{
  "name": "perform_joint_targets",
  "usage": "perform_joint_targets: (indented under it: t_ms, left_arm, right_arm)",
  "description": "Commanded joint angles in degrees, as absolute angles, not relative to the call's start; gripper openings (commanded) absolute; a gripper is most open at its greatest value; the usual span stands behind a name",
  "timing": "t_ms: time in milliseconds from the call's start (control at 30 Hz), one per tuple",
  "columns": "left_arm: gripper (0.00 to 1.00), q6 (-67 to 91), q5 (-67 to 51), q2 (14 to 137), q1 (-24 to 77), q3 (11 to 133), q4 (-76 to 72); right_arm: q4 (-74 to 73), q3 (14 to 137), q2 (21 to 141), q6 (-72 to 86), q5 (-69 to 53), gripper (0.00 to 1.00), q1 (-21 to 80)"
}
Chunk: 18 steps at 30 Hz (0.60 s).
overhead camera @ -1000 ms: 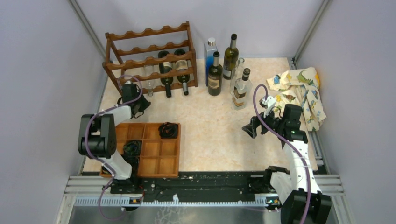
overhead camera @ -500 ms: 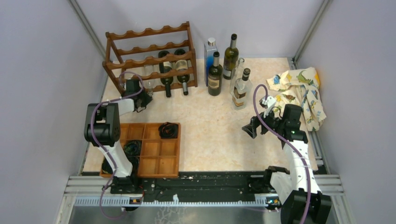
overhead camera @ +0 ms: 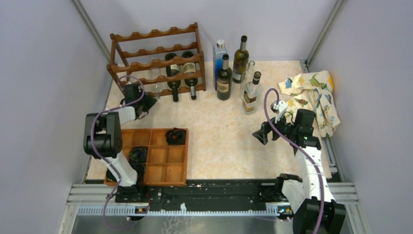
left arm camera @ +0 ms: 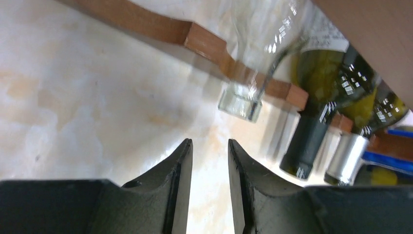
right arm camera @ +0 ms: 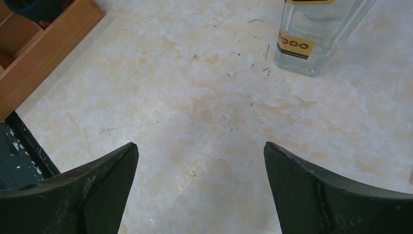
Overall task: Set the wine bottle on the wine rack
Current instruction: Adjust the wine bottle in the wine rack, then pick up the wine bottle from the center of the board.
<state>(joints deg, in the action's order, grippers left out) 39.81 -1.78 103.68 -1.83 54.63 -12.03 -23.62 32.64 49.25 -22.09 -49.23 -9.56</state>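
Observation:
The dark wooden wine rack (overhead camera: 156,61) stands at the back left. A clear wine bottle (overhead camera: 155,83) lies on its lowest tier, neck pointing toward me, beside two dark bottles (overhead camera: 171,73). My left gripper (overhead camera: 149,103) hovers low just in front of the rack. In the left wrist view the left gripper (left arm camera: 210,142) is open a little with only table between its fingers. The clear bottle's mouth (left arm camera: 239,103) is a short way ahead, resting over the rack's front rail (left arm camera: 160,29). My right gripper (overhead camera: 263,134) stands wide open over bare table, right gripper (right arm camera: 199,146) empty.
Several bottles (overhead camera: 224,78) stand upright at the back centre, with a clear one (overhead camera: 252,95) nearest the right arm; its base (right arm camera: 311,39) shows in the right wrist view. A patterned cloth (overhead camera: 314,95) lies at the right. A wooden compartment tray (overhead camera: 156,156) sits near the left arm.
My left gripper's jaws have parted and its wrist has shifted slightly toward the rack. The clear bottle stays on the rack. The right arm has not moved.

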Motion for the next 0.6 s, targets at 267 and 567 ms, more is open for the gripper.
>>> perform_joint_targets:
  t_ms: [267, 567]
  left_arm:
    - [0.53, 31.02, -25.1, 81.36, -3.34, 48.58, -6.13]
    - [0.99, 33.89, -24.96, 64.45, -3.43, 48.95, -7.67]
  right_arm:
    - [-26.23, 34.27, 46.13, -25.57, -56.28, 0.98, -10.02]
    - [-39.63, 43.3, 40.12, -40.67, -49.58, 0.98, -10.02]
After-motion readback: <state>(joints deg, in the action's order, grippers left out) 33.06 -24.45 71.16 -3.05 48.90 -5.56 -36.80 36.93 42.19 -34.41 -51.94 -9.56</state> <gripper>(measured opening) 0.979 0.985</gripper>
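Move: The clear wine bottle already lies in the rack, its mouth only 3 cm or so ahead of the left fingertips; its middle is about 15 cm ahead, 1 cm right and roughly level. From this hand, the black-necked bottle's middle lies some 14 cm ahead and 11 cm right, the silver-necked one's about 14 cm ahead and 21 cm right. From the right hand, the clear bottle's middle is roughly 35 cm ahead, 57 cm left and 9 cm lower. Up and away from the clear bottle's mouth, the left hand first eases back, then climbs quickly, ending some 18 cm higher, 7 cm back and 5 cm to the right. Its fingers tip up and swing clockwise, roughly 20 degrees each, while spreading from part-open to nearly full width. The still-open right hand draws back and rises a little, under 3 cm each way. ##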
